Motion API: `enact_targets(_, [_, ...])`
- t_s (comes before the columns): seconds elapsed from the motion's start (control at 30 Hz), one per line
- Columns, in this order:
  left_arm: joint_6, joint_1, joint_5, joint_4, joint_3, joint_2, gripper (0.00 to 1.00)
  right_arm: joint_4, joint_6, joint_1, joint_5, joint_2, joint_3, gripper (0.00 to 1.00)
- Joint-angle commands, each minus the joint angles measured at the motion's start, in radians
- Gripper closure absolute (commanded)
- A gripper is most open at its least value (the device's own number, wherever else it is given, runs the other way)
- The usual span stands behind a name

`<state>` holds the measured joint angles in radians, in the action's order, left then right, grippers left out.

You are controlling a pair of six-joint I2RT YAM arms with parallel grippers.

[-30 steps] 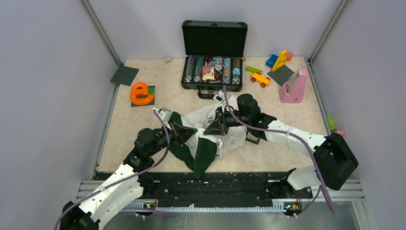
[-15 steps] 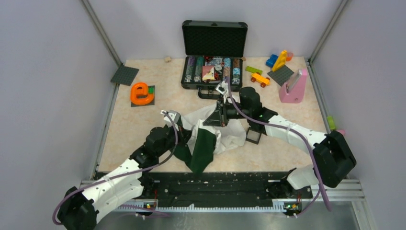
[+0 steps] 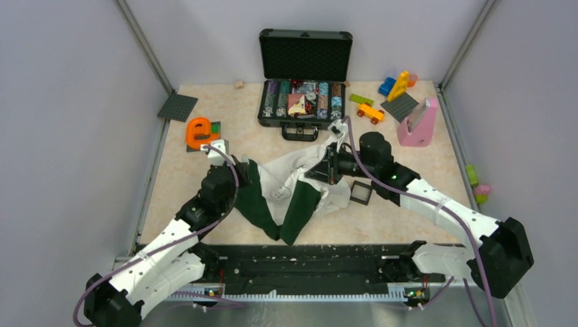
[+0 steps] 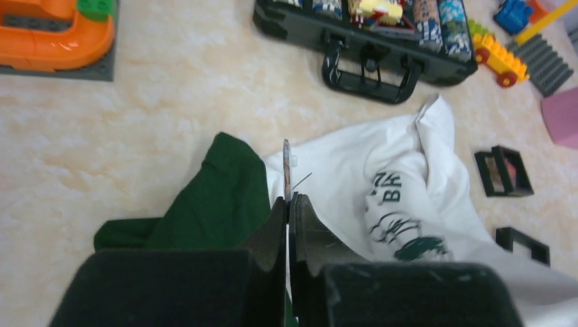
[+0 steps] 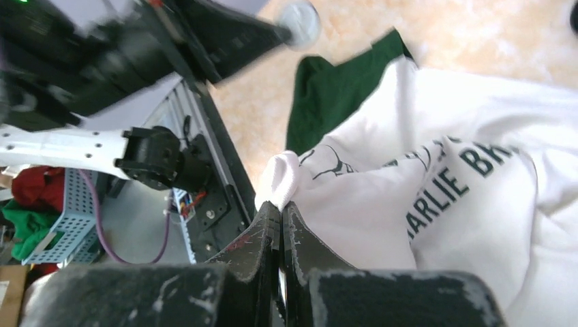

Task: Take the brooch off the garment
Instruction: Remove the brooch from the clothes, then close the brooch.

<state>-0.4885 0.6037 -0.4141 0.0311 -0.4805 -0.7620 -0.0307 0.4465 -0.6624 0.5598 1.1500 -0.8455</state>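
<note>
The garment [image 3: 293, 167], a white T-shirt with dark green sleeves and green print, lies crumpled mid-table. My left gripper [image 4: 289, 199] is shut on the brooch [image 4: 287, 163]. Edge-on, the brooch is a thin disc with a fine pin wire beside it. In the right wrist view the brooch [image 5: 300, 22] shows as a small pale round disc at the left fingers' tip, apart from the cloth. From above, the left gripper [image 3: 235, 167] sits at the shirt's left edge. My right gripper [image 5: 281, 204] is shut on a raised fold of the white garment [image 5: 422, 136], over the shirt's right side [image 3: 327, 170].
An open black case [image 3: 303, 102] of chips stands behind the shirt. An orange letter "e" [image 3: 198, 133] lies at far left and an orange toy car [image 3: 370, 112] at back right. A pink holder [image 3: 417, 126] is at far right, with a small black square frame [image 3: 360, 193] beside the shirt.
My left gripper has drawn back to the left, away from the shirt's middle. The right gripper has moved right with its fold, stretching the shirt that way.
</note>
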Motion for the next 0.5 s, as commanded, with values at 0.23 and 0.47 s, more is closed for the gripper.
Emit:
enact_targets(0.23, [-0.105, -0.137, 0.386, 0.024, -0.143, 0.007, 1.00, 0.092, -0.007, -0.103, -0.270, 0.319, -0.113, 0.65])
enact_targets(0.47, [-0.246, -0.245, 0.734, -0.080, -0.070, 0.000, 1.00, -0.053, -0.040, -0.103, -0.264, 0.133, 0.023, 0.07])
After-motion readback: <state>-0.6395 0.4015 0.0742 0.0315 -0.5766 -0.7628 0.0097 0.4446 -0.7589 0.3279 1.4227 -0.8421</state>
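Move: The right hand holds a raised white fold of the garment, whose heap has its middle some 19 cm below, about 4 cm ahead and 3 cm to the left. From the right hand, the black frame lies about 19 cm to the right and 3 cm ahead, the case handle about 24 cm ahead and 2 cm left, both at table height. The left hand already has the brooch; from it the garment's middle is roughly 16 cm right, 1 cm back and 15 cm down, the orange letter 18 cm ahead and 16 cm left. The right hand carries the pinched fold of the garment down some 12 cm towards the heap, tipping its fingers further down by around 20 degrees and drifting slightly forward and left, then spreads its fingers wide and lets go of the cloth. The left hand keeps the brooch pinched in its shut fingers, rises about 5 cm, then swings about 3 cm to the right with a clockwise turn and a roll that lowers its left side. ##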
